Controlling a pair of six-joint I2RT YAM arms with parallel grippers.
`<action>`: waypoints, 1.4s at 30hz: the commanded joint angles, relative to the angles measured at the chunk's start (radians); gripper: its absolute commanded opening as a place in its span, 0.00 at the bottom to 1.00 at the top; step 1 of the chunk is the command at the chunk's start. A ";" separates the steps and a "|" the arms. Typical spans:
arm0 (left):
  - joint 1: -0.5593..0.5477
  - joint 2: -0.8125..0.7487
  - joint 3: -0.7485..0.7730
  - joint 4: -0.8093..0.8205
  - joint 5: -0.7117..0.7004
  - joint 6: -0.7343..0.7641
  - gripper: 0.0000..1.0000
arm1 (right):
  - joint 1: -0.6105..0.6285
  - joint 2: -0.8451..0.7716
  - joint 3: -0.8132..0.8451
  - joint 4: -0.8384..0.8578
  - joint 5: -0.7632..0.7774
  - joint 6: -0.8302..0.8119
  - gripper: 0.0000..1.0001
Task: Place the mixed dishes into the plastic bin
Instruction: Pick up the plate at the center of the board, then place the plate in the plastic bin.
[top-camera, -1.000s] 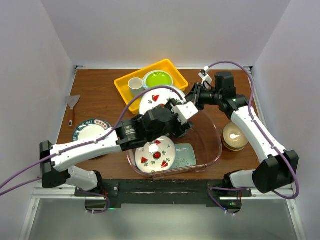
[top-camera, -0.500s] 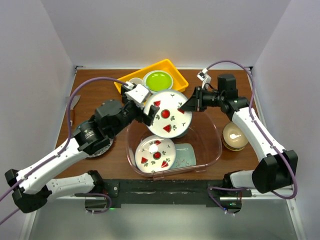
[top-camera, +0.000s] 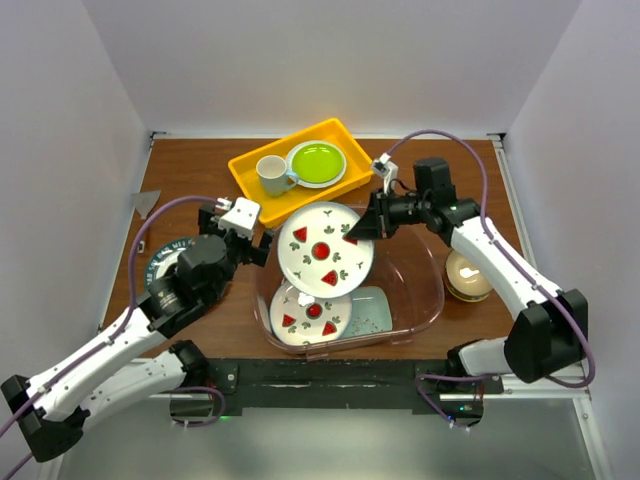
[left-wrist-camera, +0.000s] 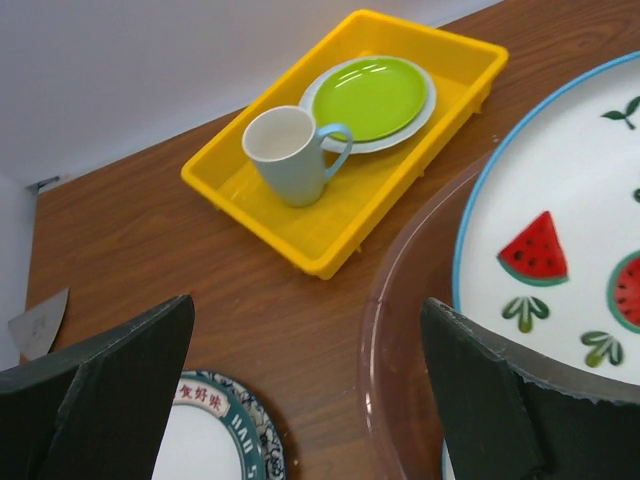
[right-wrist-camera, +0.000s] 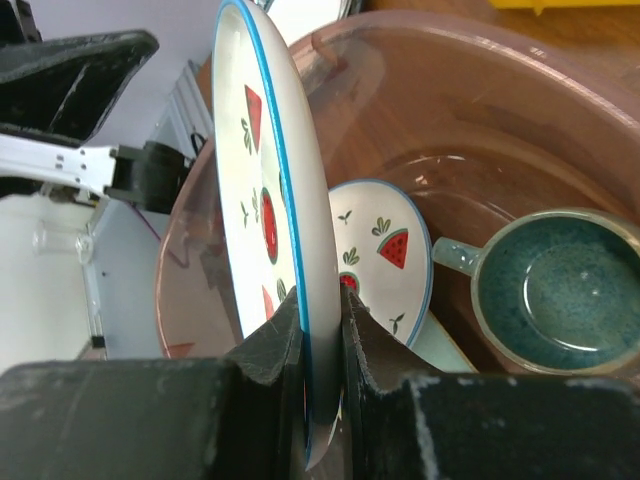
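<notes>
My right gripper (top-camera: 362, 228) is shut on the rim of a white plate with red-and-green motifs (top-camera: 325, 245), holding it tilted on edge over the plastic bin (top-camera: 436, 290). In the right wrist view the fingers (right-wrist-camera: 272, 350) pinch that plate (right-wrist-camera: 265, 170). Below it, in the bin (right-wrist-camera: 450, 110), lie a matching plate (right-wrist-camera: 385, 255), a dark teal mug (right-wrist-camera: 555, 285) and a mint-green tray (top-camera: 372, 310). My left gripper (top-camera: 258, 243) stands open and holds nothing, left of the bin, above the blue-floral plate (left-wrist-camera: 215, 435). A tan bowl (top-camera: 468, 272) sits right of the bin.
A yellow tray (top-camera: 250, 185) at the back holds a white mug (top-camera: 270, 173) and a lime-green plate (top-camera: 316, 162). A scraper (top-camera: 147, 203) lies at the far left edge. White walls close in the table on three sides.
My left gripper let go of the plate's left edge, opened wide and drew back to the left. The right gripper brought the plate nearer and lower over the bin.
</notes>
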 joint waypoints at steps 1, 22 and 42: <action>0.007 -0.087 -0.098 0.121 -0.126 0.042 1.00 | 0.046 0.030 0.026 0.024 -0.015 -0.053 0.00; 0.009 -0.193 -0.177 0.156 -0.187 0.044 1.00 | 0.244 0.152 -0.016 0.007 0.144 -0.084 0.00; 0.022 -0.196 -0.182 0.156 -0.163 0.047 1.00 | 0.287 0.211 -0.012 -0.014 0.259 -0.112 0.45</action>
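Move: The right hand holds the melon-print plate by its right-hand rim; the matching plate already in the bin, where it is headed, lies about 13 cm back, 10 cm left and 15 cm below the hand. The green mug stands almost straight beneath the hand, about 1 cm back and 12 cm down; the green tray is level with the lower plate but only 2 cm left. From the left hand the lower plate is some 16 cm back, 15 right and 18 below. Still pinching the plate's rim, the right hand lowers it about 11 cm into the bin towards the lower plate while drifting some 5 cm left and 4 cm back, fingertips tipping some 15 degrees further down; having stopped, the fingers open and release the rim. Early on, the empty, wide-open left hand backs off 5 cm to its left, then stays. ##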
